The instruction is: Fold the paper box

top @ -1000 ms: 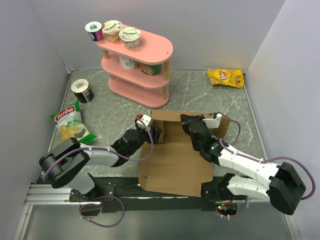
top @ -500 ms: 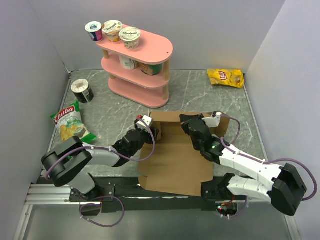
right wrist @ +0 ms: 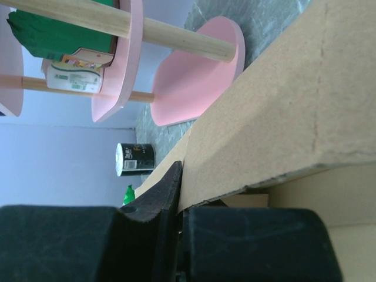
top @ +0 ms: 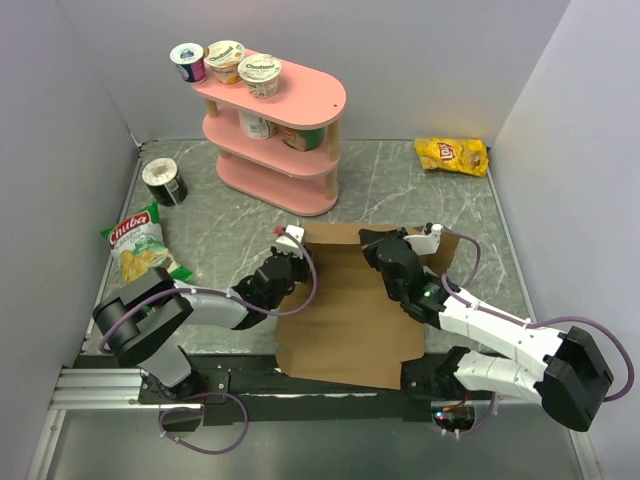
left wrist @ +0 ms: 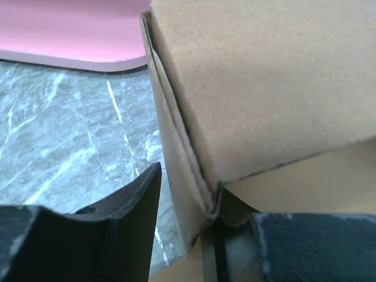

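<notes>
The paper box (top: 350, 320) is a brown cardboard sheet lying at the table's front centre, its far flaps raised. My left gripper (top: 292, 263) is at its far left corner. In the left wrist view the doubled side wall (left wrist: 176, 176) stands between the jaws of the left gripper (left wrist: 200, 205). The right finger lies against the wall, and a gap of table shows between it and the left finger (left wrist: 135, 200). My right gripper (top: 385, 245) is at the far edge, shut on a raised flap (right wrist: 282, 117), with the cardboard pinched flat between the jaws of the gripper (right wrist: 182, 191).
A pink three-tier shelf (top: 275, 140) with yogurt cups stands at the back. A black can (top: 164, 182) and a green chip bag (top: 138, 245) lie on the left. A yellow chip bag (top: 452, 155) lies at the back right. Grey walls close in both sides.
The left gripper's jaws have narrowed around the box's left wall, and it has moved a little. The right gripper has stayed clamped on the far flap.
</notes>
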Available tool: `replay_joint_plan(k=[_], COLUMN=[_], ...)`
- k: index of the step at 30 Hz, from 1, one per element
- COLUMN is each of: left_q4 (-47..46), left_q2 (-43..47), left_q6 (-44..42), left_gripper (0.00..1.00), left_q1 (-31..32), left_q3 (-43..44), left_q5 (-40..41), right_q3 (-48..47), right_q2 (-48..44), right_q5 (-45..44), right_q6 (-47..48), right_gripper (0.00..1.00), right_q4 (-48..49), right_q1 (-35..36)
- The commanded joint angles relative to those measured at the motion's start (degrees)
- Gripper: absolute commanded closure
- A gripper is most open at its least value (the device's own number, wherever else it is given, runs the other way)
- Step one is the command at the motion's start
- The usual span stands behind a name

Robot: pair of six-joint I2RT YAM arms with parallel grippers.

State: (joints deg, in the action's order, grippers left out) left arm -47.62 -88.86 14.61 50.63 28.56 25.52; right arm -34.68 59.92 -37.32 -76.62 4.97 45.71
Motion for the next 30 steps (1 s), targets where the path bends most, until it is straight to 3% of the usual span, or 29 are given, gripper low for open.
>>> replay_joint_plan(k=[1,11,25,28,30], left_q4=[5.16,14.56,20.63,22.39,23.96], left_q2=[-1.84,-5.36,-3.52,-2.81,-2.46], left_q6=[2.26,4.99,1.74,1.82,2.35], left_gripper=[0.65,0.74,0.81,0.90,0.89], left_q1=[0.96,1.75,1.75,1.75,1.66], left_q3=[3.87,8.18,7.48,7.39,7.83], left_q5=[14.09,25.63,27.57,28.10,28.36], right_q3=[-0.92,-1.53,-1.71,-2.15,-2.15], right_q2=[0.02,-0.59,-2.18,-2.18,-2.35], right_q5=[-1.79,-2.49,-4.87,-5.48,-5.66], right_q6=[4.20,3.50,3.49,3.23,2.97], right_gripper=[0.96,0.96,0.96,0.96,0.96], right_q4=[-6.91,-9.54,-12.79,-14.02,-14.37], right_q1=[0.08,0.08,-0.01,0.08,0.08])
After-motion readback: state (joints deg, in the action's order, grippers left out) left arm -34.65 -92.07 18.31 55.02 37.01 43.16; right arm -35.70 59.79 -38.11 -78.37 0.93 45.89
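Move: Between the left hand's open fingers stands the box's far left corner, its doubled tab and wall about 2 cm ahead and 1 cm to the right, level with the hand. The box's floor panel lies some 12 cm back, 9 cm right and 8 cm below, and the pink shelf's base about 22 cm ahead, 5 cm left and 7 cm below. From the right hand, the corner is roughly 12 cm left, 1 cm ahead and 6 cm lower; the far flap's edge is already in its fingers. Easing about 1.5 cm forward onto the box's far left corner, the left hand swings its fingertips some 15 degrees counter-clockwise, then edges slightly left as its fingers close from partly open to nearly shut, pinching the doubled tab and wall. The right hand keeps its pinch on the far flap's edge, almost still. ##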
